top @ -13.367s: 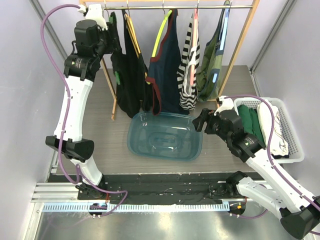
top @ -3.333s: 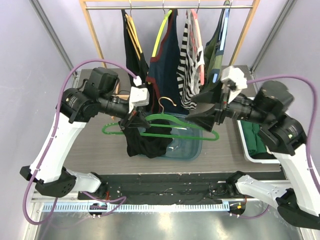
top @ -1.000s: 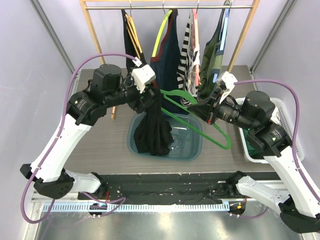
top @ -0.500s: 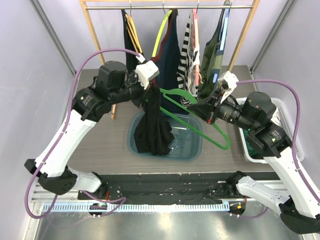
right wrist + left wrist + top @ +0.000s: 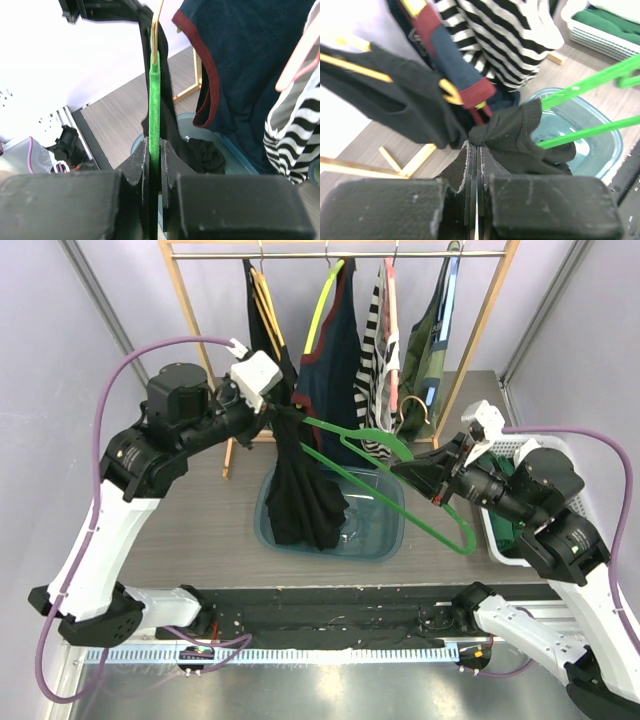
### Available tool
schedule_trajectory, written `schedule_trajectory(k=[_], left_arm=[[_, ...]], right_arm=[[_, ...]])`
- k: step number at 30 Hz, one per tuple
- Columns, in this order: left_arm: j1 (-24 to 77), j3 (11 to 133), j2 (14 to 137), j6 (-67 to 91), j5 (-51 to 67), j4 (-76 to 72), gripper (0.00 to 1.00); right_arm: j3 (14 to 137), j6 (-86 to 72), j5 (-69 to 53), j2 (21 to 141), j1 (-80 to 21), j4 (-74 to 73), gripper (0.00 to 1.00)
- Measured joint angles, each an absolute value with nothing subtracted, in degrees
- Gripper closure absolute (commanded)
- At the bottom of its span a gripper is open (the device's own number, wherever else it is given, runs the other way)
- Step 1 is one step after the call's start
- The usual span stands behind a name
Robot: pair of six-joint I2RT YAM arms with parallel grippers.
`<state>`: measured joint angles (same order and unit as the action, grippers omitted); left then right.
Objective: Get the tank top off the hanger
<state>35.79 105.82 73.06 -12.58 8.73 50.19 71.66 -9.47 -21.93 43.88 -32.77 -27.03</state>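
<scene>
The black tank top [image 5: 300, 495] hangs from my left gripper [image 5: 283, 417], which is shut on its bunched upper edge [image 5: 507, 127]. Its lower end drapes into the blue tub [image 5: 385, 540]. The green hanger [image 5: 400, 502] slants from the fabric down to the right, and its left end still runs into the cloth [image 5: 580, 85]. My right gripper [image 5: 425, 475] is shut on the hanger [image 5: 154, 90] below its metal hook [image 5: 413, 410]. In the right wrist view the jaws [image 5: 154, 145] clamp the green bar, with the black tank top [image 5: 172, 107] behind it.
A wooden rack [image 5: 330, 254] at the back carries a black, a navy [image 5: 340, 350], a striped [image 5: 380, 350] and an olive garment. A white basket [image 5: 497, 545] of folded clothes sits at the right. Purple walls close in both sides.
My left gripper has shut on the tank top and drawn it left. The right arm has pulled the hanger right and lower, so the two have spread apart.
</scene>
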Motion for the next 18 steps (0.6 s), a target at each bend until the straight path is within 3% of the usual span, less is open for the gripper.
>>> schedule_trajectory(k=[11, 18], left_arm=[[34.5, 106.5, 73.2, -13.9, 3.2, 49.3, 1.0], [36.8, 120.2, 84.0, -11.9, 9.3, 49.4, 1.0]], right_arm=[[75.5, -7.2, -20.1, 39.3, -32.8, -40.2, 0.99], [85.4, -5.7, -14.8, 34.6, -32.8, -43.5, 0.99]])
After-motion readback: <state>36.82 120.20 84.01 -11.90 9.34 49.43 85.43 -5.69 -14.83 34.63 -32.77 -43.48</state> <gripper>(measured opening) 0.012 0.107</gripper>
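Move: My shut left fingers hold the black tank top by its top. The hanger's end, still inside it, lies some 3 cm to their right and 1 cm back. The bin is about 12 cm right, level fore and aft, roughly 38 cm below; the navy top hangs about 13 cm ahead, 9 cm right. From my right hand, gripping the green hanger, the tank top's middle is about 8 cm ahead, 16 cm left, 13 cm lower. With my right hand I keep my grip on the green hanger and draw it back and right, away from the tank top, dipping slightly, then faster and upward, some 11 cm in all. My left hand keeps the tank top pinched, first easing about 2 cm left, then forward, before swinging some 5 cm right and rising. ##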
